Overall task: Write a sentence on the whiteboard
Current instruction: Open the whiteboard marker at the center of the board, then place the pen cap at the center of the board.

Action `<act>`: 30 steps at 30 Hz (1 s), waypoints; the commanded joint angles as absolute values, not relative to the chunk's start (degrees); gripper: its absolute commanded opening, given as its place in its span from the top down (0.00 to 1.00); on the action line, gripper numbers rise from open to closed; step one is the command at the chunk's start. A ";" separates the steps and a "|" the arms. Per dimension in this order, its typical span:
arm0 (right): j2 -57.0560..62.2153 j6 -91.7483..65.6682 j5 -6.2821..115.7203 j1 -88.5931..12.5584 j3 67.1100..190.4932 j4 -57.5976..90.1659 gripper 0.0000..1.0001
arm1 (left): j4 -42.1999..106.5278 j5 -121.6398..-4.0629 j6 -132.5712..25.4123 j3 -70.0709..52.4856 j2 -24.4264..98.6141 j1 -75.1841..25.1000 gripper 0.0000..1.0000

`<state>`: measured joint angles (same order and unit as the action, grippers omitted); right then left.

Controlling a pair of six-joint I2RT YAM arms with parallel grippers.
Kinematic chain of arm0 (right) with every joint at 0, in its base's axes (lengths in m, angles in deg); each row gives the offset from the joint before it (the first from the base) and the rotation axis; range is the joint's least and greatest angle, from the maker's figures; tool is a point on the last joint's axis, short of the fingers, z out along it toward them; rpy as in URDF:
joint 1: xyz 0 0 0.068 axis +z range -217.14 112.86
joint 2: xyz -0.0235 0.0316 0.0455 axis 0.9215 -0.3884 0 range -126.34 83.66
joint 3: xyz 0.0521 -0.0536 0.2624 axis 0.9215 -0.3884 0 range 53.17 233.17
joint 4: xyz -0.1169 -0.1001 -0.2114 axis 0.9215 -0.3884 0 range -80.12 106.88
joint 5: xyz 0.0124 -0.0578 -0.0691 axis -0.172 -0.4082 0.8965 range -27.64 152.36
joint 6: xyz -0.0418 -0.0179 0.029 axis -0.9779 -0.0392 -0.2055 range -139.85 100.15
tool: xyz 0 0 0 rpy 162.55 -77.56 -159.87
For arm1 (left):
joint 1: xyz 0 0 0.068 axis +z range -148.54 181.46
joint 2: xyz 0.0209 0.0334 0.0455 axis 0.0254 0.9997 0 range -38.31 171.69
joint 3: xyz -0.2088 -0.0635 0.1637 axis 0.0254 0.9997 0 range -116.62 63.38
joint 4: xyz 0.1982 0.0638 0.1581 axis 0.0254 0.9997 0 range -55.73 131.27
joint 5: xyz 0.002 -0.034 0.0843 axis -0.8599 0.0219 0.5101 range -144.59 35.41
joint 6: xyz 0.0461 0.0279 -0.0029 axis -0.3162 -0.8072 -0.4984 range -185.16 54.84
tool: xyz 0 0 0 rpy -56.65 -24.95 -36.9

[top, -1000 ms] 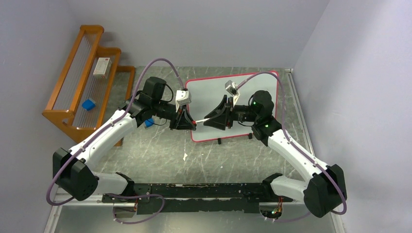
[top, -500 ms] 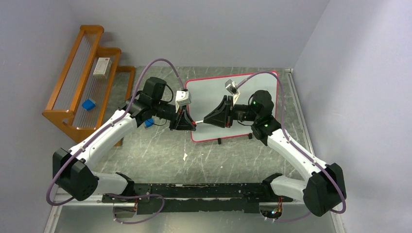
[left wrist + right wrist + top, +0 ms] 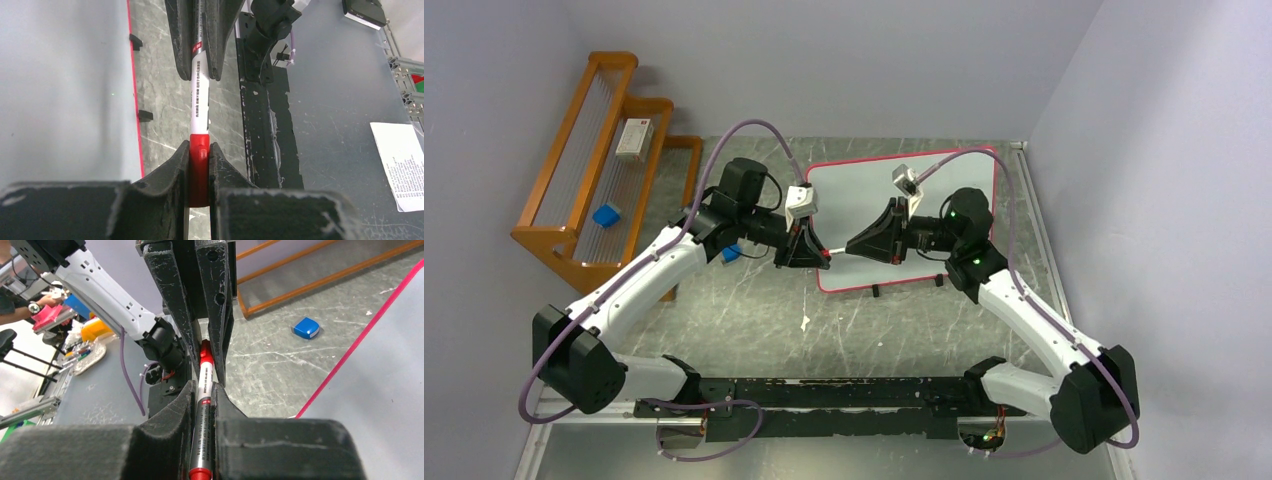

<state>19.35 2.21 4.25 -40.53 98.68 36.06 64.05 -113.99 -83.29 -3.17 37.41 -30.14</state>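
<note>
The whiteboard [image 3: 864,185], white with a red-pink border, lies flat at the table's back right; it also shows in the left wrist view [image 3: 60,85] and the right wrist view [image 3: 385,375]. A white marker [image 3: 836,250] with a red cap hangs level above the board's left edge, between both grippers. My left gripper [image 3: 822,257] is shut on the red cap [image 3: 199,165]. My right gripper [image 3: 852,247] is shut on the marker's white barrel [image 3: 204,390]. The two grippers face each other tip to tip.
A wooden rack [image 3: 574,215] stands at the back left with a white box [image 3: 633,138] and a blue block [image 3: 606,215] on it. A small blue object [image 3: 306,327] lies on the table under the left arm. Walls close in on three sides.
My right gripper has closed on the marker's barrel and moved a little right. The left gripper has stayed shut on the cap and has not moved.
</note>
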 commanded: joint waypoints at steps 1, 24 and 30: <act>24.11 5.26 2.32 -44.29 97.65 39.82 1.00 | 65.29 -113.03 -83.89 -3.78 37.19 -28.72 0.95; 35.24 -3.56 19.80 -47.42 96.52 27.14 1.00 | 56.65 -75.55 -67.93 0.71 31.35 -24.65 0.95; 38.39 -5.15 25.38 -46.22 94.54 26.66 1.00 | 56.47 -60.82 -57.85 4.82 32.43 -23.57 0.95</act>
<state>36.46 -2.58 19.97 -47.05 95.93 28.23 58.58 -74.71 -66.53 1.95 31.86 -24.21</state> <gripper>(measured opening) 0.107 0.163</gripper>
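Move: My left fingers already pinch the marker's red cap, and the marker body is in my right fingers, about 6 cm to the left hand's right and level with it. From my right hand the cap is about 6 cm to the left. The whiteboard's middle lies some 24 cm ahead of the right hand, 11 cm to its right and 20 cm below. From the left hand the blue eraser is roughly 22 cm ahead, 21 cm left and 23 cm below. I pull the marker out of its cap: my right hand keeps the body and draws it about 6 cm right and some 4 cm up, late turning clockwise some 20 degrees. My left hand first barely gives, still pinching the cap, then swings it away forward and left, about 13 cm in all and slightly down, turning counter-clockwise some 45 degrees. ##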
